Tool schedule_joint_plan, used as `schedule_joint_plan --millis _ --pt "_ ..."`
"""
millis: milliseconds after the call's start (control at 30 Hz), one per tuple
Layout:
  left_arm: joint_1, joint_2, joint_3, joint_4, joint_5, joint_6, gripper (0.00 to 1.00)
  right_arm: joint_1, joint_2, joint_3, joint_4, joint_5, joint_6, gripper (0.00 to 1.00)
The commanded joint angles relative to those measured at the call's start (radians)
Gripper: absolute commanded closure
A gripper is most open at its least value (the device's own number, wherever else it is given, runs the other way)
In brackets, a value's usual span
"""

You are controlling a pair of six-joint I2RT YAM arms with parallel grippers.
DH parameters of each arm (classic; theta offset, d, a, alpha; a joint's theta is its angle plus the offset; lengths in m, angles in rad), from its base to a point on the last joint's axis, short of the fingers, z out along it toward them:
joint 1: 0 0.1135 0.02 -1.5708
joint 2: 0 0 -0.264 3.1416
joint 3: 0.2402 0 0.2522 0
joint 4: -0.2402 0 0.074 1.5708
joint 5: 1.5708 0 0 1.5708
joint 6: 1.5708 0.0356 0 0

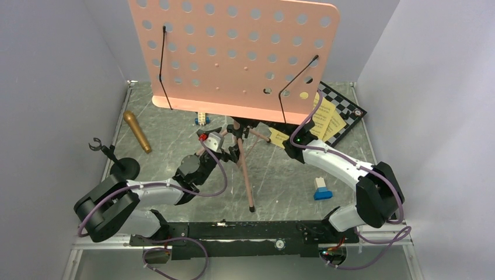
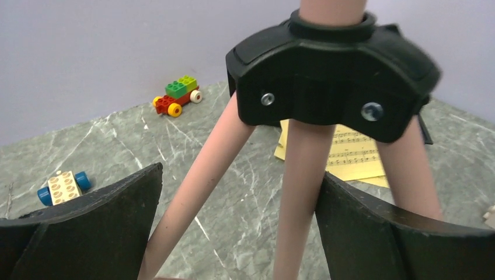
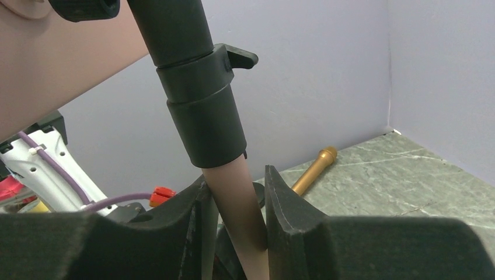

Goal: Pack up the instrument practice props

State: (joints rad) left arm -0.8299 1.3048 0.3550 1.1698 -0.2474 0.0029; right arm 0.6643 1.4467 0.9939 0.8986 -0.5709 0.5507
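The pink music stand [image 1: 233, 52] stands mid-table on its tripod, its perforated desk filling the top view. My right gripper [image 3: 236, 188] is shut on the stand's pink pole [image 3: 233, 192], just below a black collar [image 3: 201, 125]. In the top view the desk hides its fingers. My left gripper [image 2: 239, 174] is open low at the tripod, with two pink legs [image 2: 297, 192] between its fingers, under the black hub [image 2: 327, 96]. Yellow sheet-music pages [image 1: 327, 119] lie at the back right. The gold-brown microphone [image 1: 137, 131] lies at the left. The black mic stand [image 1: 125, 166] stands near it.
A black-and-white chessboard [image 1: 350, 111] lies under the pages at the back right. Small toy brick cars sit about: a red-green car [image 2: 178, 96], a tan-blue car [image 2: 63, 186], and a blue-white one [image 1: 321, 188] beside the right arm. Walls close in on three sides.
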Motion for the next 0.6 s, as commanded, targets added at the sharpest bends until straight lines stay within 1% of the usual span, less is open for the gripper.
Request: schedule_joint_plan --millis 0,67,133,233,433,500,567 --pt "-0.027 0.053 0.057 -0.009 -0.016 0.065 0.01 0.021 -0.003 -0.056 -0.150 0.047 0.149 1.00" --pt "-0.027 0.082 0.067 -0.009 -0.043 0.073 0.04 0.021 -0.004 -0.063 -0.152 0.047 0.147 1.00" --pt "-0.026 0.100 0.066 -0.005 -0.042 0.072 0.12 0.022 -0.006 -0.067 -0.149 0.048 0.147 1.00" --pt "-0.027 0.102 0.045 0.009 -0.036 0.059 0.31 0.021 -0.008 -0.064 -0.156 0.048 0.137 1.00" --pt "-0.028 0.080 0.001 0.038 -0.086 0.048 0.69 0.026 0.004 -0.042 -0.138 0.042 0.148 1.00" --pt "-0.028 0.062 -0.005 0.038 -0.099 0.045 0.78 0.032 0.010 -0.029 -0.135 0.045 0.148 1.00" --pt "-0.027 0.037 -0.009 0.033 -0.100 0.051 0.82 0.036 0.016 -0.009 -0.137 0.046 0.143 1.00"
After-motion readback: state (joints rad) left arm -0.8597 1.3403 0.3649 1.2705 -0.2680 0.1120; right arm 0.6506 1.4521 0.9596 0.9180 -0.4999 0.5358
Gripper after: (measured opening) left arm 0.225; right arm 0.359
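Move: The stand's left tripod leg runs between the left hand's open fingers, about 2 cm ahead of the hand point, 1 cm to its left and level. The leg hub sits some 3 cm ahead, 4 cm to the right and 6 cm above; the beige toy car is roughly 22 cm ahead, 12 cm left and 19 cm below. From the right hand, already gripping the pole, that leg is about 1 cm ahead, 1 cm left and 15 cm below. The left fingers close from wide open and pinch the left tripod leg below the hub; the hand first eases about 1 cm forward and down, then draws back and lifts some 2 cm, its fingertips tilting up slightly. The right hand keeps its hold on the pole while shifting about 2 cm forward and a little down, turning some 5 degrees clockwise. ##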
